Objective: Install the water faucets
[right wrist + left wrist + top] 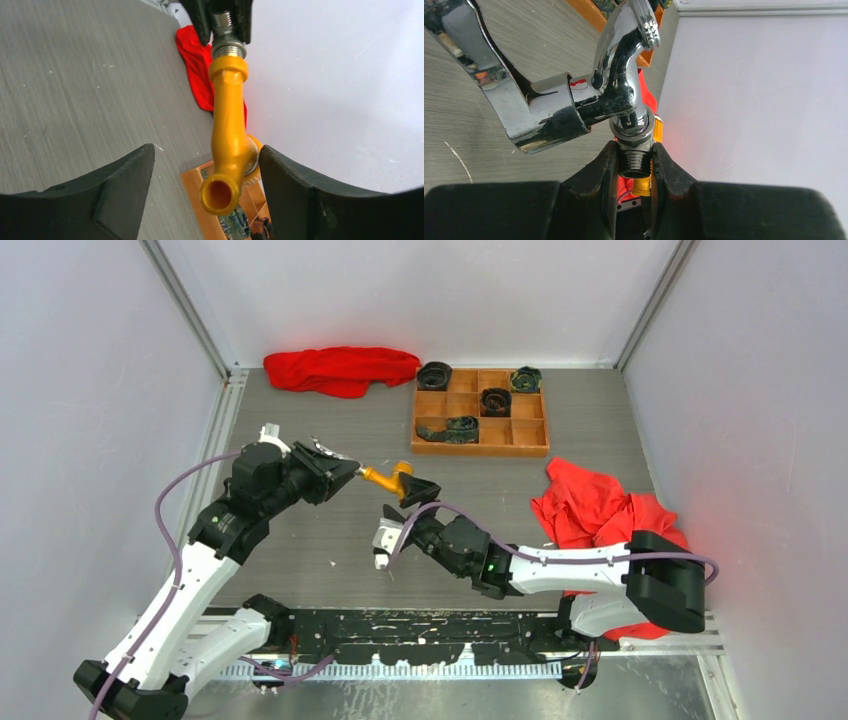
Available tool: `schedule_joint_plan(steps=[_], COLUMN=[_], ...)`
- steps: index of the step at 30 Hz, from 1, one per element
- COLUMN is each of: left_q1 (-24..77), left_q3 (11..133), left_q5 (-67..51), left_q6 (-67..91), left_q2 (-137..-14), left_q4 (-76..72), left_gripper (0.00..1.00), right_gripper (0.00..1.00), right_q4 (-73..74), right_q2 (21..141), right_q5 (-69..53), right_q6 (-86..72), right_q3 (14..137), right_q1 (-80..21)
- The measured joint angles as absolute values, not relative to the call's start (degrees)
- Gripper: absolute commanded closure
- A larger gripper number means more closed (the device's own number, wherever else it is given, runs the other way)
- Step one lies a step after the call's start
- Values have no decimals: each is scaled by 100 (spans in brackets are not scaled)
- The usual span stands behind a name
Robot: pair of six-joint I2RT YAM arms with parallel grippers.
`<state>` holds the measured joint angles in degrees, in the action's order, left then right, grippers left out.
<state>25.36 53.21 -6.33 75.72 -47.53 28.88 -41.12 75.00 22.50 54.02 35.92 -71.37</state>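
Note:
My left gripper (345, 472) is shut on the threaded stub of the shiny silver faucet (328, 451) and holds it above the table. In the left wrist view the silver faucet (619, 85) stands up from between the fingertips (610, 165), its handle pointing left. The orange-yellow faucet (385, 478) meets the silver one's thread end on and reaches toward my right gripper (400, 512). In the right wrist view the orange faucet (227, 130) has its bent spout between my wide-open right gripper (206, 165) jaws, close to the right finger (300, 195).
A wooden compartment tray (480, 450) at the back right holds several dark round rolled items (495, 400). One red cloth (340, 368) lies at the back wall, another (600, 505) beside the right arm. Grey walls close in left and right.

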Motion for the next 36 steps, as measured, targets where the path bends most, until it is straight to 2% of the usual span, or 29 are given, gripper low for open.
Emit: schedule_joint_plan(steps=[4,11,13,20,26,31,35,36], left_q1=[2532,2512,2493,2491,2499,2447,2436,2438], left_q3=[5321,5330,5332,5332,5321,5297,5269,5256], left_q5=[-687,-760,-729,-886,-958,-803,-781,-803], left_q6=[7555,7500,7478,7483,7481,7437,7380,7369], left_q2=[-4753,-4751,-4751,-4751,-4748,-4729,-4709,-4711], left_q4=[2910,2891,2906,2770,2543,2292,2130,2095], left_gripper=[100,100,100,100,100,100,100,100], right_gripper=[43,89,98,99,99,99,99,94], right_q4=[-4462,-4143,-3809,-2941,-3129,-4530,-6298,-6613], right_q2=[7647,7695,7634,7067,7251,8370,9201,9319], right_q5=[2270,1890,1597,-40,-1881,-3798,-4423,-4469], right_q6=[5470,4792,4364,1938,-1487,-5452,-8215,-8670], right_q3=[3671,4080,4193,4342,4477,4757,4683,4650], right_q1=[-7061,-6810,-6689,-5924,-4873,-4018,-3892,-3898])
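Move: The yellow faucet pipe lies just off the right fingertips, its middle roughly 2 cm ahead, 3 cm left and 2 cm up. Beyond it, the silver connector gripped by the left hand is about 6 cm ahead and 11 cm left of the right hand, and the chrome faucet about 9 cm ahead and 16 cm left. From the left hand, the pipe is some 3 cm back and 8 cm right. The right fingers, open around the yellow pipe, close in on it while the hand eases about 3 cm up, forward and left, and pinch it. Then the right wrist rolls the gripped pipe some 130 degrees, clockwise looking left along it, as the hand rises further. The left hand keeps its hold on the silver connector, rising about 3 cm and tilting its fingers up slightly. ##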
